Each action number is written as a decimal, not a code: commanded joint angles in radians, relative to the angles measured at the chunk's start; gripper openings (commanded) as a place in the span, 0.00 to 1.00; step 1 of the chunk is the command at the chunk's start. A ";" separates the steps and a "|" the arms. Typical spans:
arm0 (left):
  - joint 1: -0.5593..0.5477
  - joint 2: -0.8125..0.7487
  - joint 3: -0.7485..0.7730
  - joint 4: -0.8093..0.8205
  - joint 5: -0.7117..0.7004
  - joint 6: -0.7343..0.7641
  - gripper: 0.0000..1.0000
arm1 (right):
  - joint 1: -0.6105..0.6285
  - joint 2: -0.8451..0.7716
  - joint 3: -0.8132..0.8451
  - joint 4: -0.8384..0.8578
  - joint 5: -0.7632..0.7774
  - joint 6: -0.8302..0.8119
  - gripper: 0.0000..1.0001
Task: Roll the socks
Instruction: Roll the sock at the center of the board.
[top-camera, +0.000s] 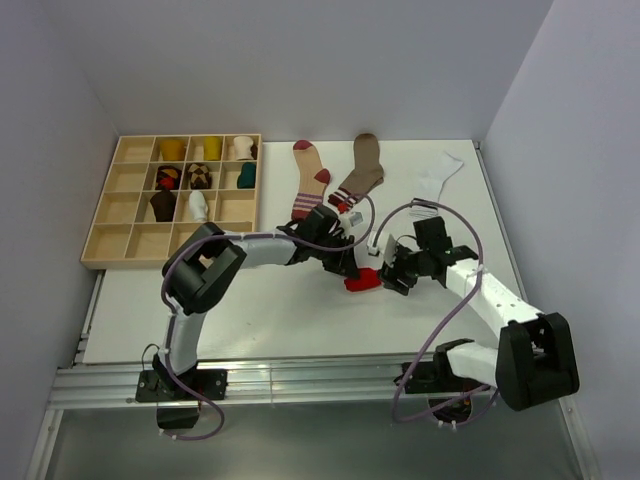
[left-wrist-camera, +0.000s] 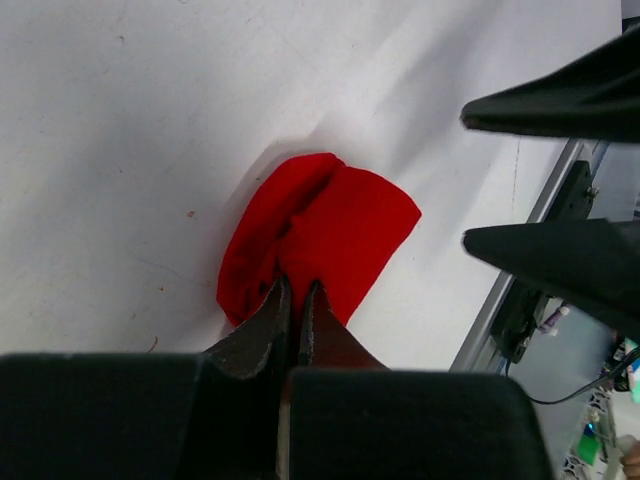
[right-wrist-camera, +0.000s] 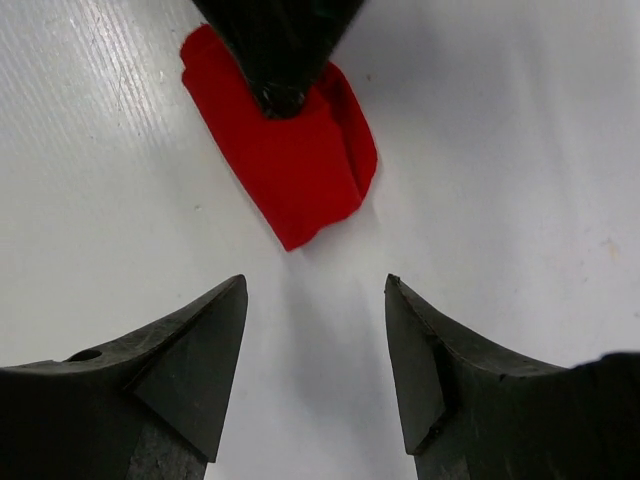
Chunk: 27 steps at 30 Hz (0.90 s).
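A folded red sock (top-camera: 362, 283) (left-wrist-camera: 330, 230) (right-wrist-camera: 300, 170) lies on the white table between both arms. My left gripper (top-camera: 350, 268) (left-wrist-camera: 297, 290) is shut on its near edge, with red fabric pinched between the tips; it enters the right wrist view from the top (right-wrist-camera: 280, 95). My right gripper (top-camera: 388, 270) (right-wrist-camera: 315, 285) is open and empty, a short gap away from the sock's pointed corner. Farther back lie a dark brown sock with a pale striped cuff (top-camera: 360, 172), a striped sock with red heel and toe (top-camera: 310, 180) and a white sock (top-camera: 437, 180).
A wooden compartment tray (top-camera: 130, 215) sits at the back left, with rolled socks in several cells. The table's front rail (top-camera: 300, 380) runs under the arm bases. Grey walls close in on both sides.
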 joint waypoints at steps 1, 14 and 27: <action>0.000 0.119 -0.006 -0.267 -0.077 0.038 0.00 | 0.083 -0.037 -0.040 0.166 0.092 -0.050 0.64; 0.035 0.176 0.075 -0.334 -0.012 0.043 0.01 | 0.301 -0.079 -0.172 0.364 0.278 -0.081 0.65; 0.066 0.218 0.136 -0.368 0.062 0.052 0.00 | 0.377 0.081 -0.164 0.424 0.376 -0.128 0.63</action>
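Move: The rolled-up red sock already sits in the left fingers, its free part about 3 cm to their right, 2 cm back and 1 cm lower. From the open right gripper that sock is about 6 cm left, 1 cm ahead and some 5 cm down. The brown sock lies roughly 26 cm ahead and 4 cm left of the right gripper, the tan sock 24 cm ahead and 17 cm left. Bring the open right gripper about 5 cm left and then down some 3.5 cm, turning it roughly 15 degrees counter-clockwise as it tips, until its fingers straddle the free end of the red sock; don't close. Keep the left fingers shut on the sock almost in place, rolling them about 10 degrees so their forward side tips down. ##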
